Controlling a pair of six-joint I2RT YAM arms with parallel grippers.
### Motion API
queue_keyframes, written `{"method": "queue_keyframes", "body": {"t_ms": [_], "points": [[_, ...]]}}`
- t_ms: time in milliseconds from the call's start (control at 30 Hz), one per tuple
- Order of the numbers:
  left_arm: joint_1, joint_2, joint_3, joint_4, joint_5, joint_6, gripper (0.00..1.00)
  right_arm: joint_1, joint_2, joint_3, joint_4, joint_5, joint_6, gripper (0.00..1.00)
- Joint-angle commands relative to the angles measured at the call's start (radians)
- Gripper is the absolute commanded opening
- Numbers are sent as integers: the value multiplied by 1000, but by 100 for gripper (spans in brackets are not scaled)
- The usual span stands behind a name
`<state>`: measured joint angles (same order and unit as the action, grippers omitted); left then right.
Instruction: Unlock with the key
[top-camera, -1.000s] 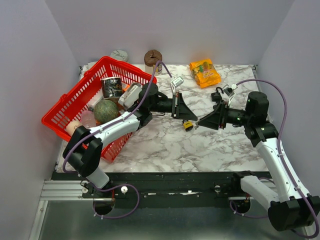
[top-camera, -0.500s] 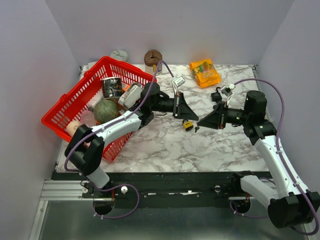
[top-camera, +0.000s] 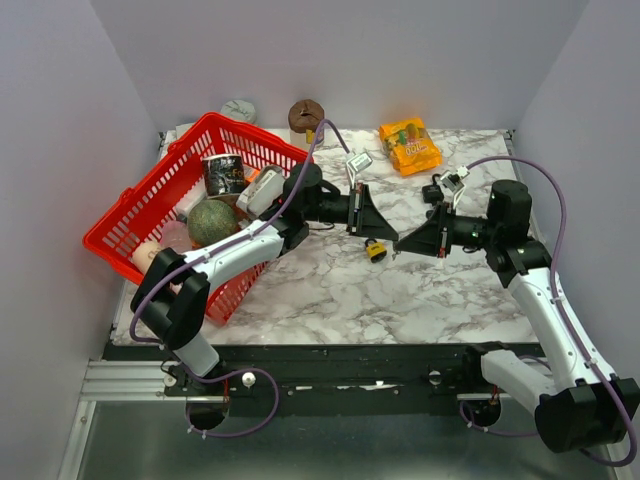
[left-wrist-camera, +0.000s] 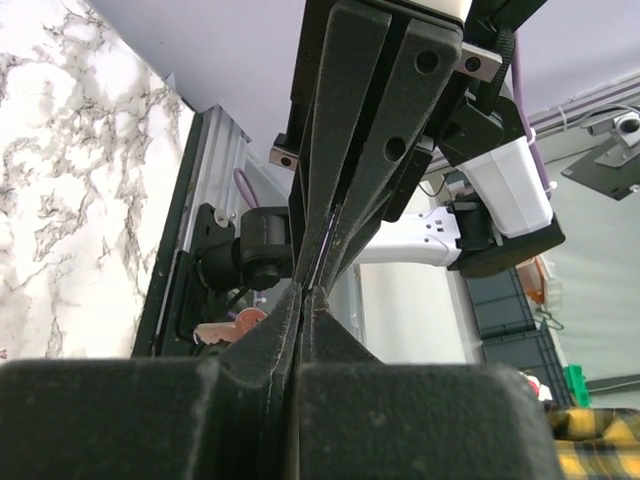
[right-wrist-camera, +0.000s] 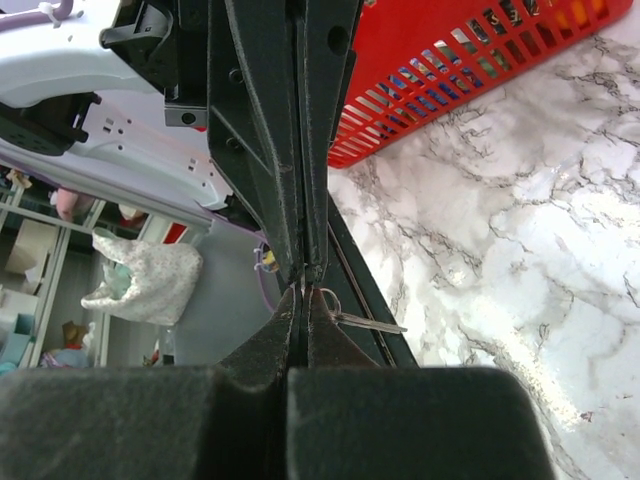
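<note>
My two grippers meet tip to tip above the middle of the marble table. The left gripper (top-camera: 390, 236) (left-wrist-camera: 305, 290) is shut, and so is the right gripper (top-camera: 399, 243) (right-wrist-camera: 303, 285). A small key bunch sits pinched where the tips meet. In the right wrist view a wire ring and a silver key (right-wrist-camera: 368, 322) stick out beside the tips. A copper-coloured key (left-wrist-camera: 226, 328) pokes out in the left wrist view. The yellow and black padlock (top-camera: 375, 250) is just below the tips; whether it rests on the table or hangs is unclear.
A red basket (top-camera: 118, 220) with a green ball (top-camera: 212, 222) and other items stands at the left. An orange snack bag (top-camera: 410, 146) and a brown ring-shaped object (top-camera: 305, 115) lie at the back. A small white camera sits on the left gripper.
The right gripper has closed its jaws at the left gripper's tips, on the key bunch. Both arms have barely shifted, and the padlock stays where it was.
</note>
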<state>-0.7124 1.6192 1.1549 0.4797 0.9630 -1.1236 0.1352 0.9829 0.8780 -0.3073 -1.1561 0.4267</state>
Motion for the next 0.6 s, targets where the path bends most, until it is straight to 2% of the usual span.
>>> {"method": "queue_keyframes", "body": {"t_ms": [0,67,100,167,200,267,300,400,433,567], "points": [[-10,-1,45,-45,10,48,39,-3,-1,6,11,58,4,1],[-12,-7,52,-107,-3,89,55,-5,-4,6,11,88,7,1],[-12,-12,58,-125,-16,102,67,-5,-6,6,11,117,10,1],[-10,-25,65,-194,-36,155,82,-3,-15,10,13,159,18,1],[-12,-30,75,-219,-62,177,96,-3,-16,10,13,203,21,1],[-12,-47,83,-277,-101,212,99,-3,-27,9,4,275,50,1],[-12,-51,97,-298,-124,249,99,-5,-32,9,-10,379,64,1],[-16,-47,167,-462,-263,332,99,-5,-43,9,-47,537,104,1],[-19,-42,189,-568,-370,352,99,-5,-47,10,-53,567,113,1],[-50,2,299,-754,-570,390,99,-5,-67,25,-93,686,124,1]]}}
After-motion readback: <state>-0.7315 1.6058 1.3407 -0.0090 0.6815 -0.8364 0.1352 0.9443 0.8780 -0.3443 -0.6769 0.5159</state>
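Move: The keys hang between the meeting fingertips of both shut hands. The yellow padlock lies about 15 cm ahead of the right hand, 1 cm to its left and 20 cm below; the black padlock is some 16 cm beyond and 14 cm right of the yellow one. The red basket's middle is roughly 38 cm left and 18 cm ahead of the right hand. From the left hand, the keys sit about 2 cm ahead and 2 cm right. Forward, with a drift to the right and slightly down, the right hand carries the keys about 7 cm in its still-shut fingertips, closer to the yellow padlock, turning nearly 30 degrees, mostly clockwise. First the left fingers spring wide open and let go of the keys; that hand then follows some 4 cm forward, turning counter-clockwise with its fingertips dipping. ##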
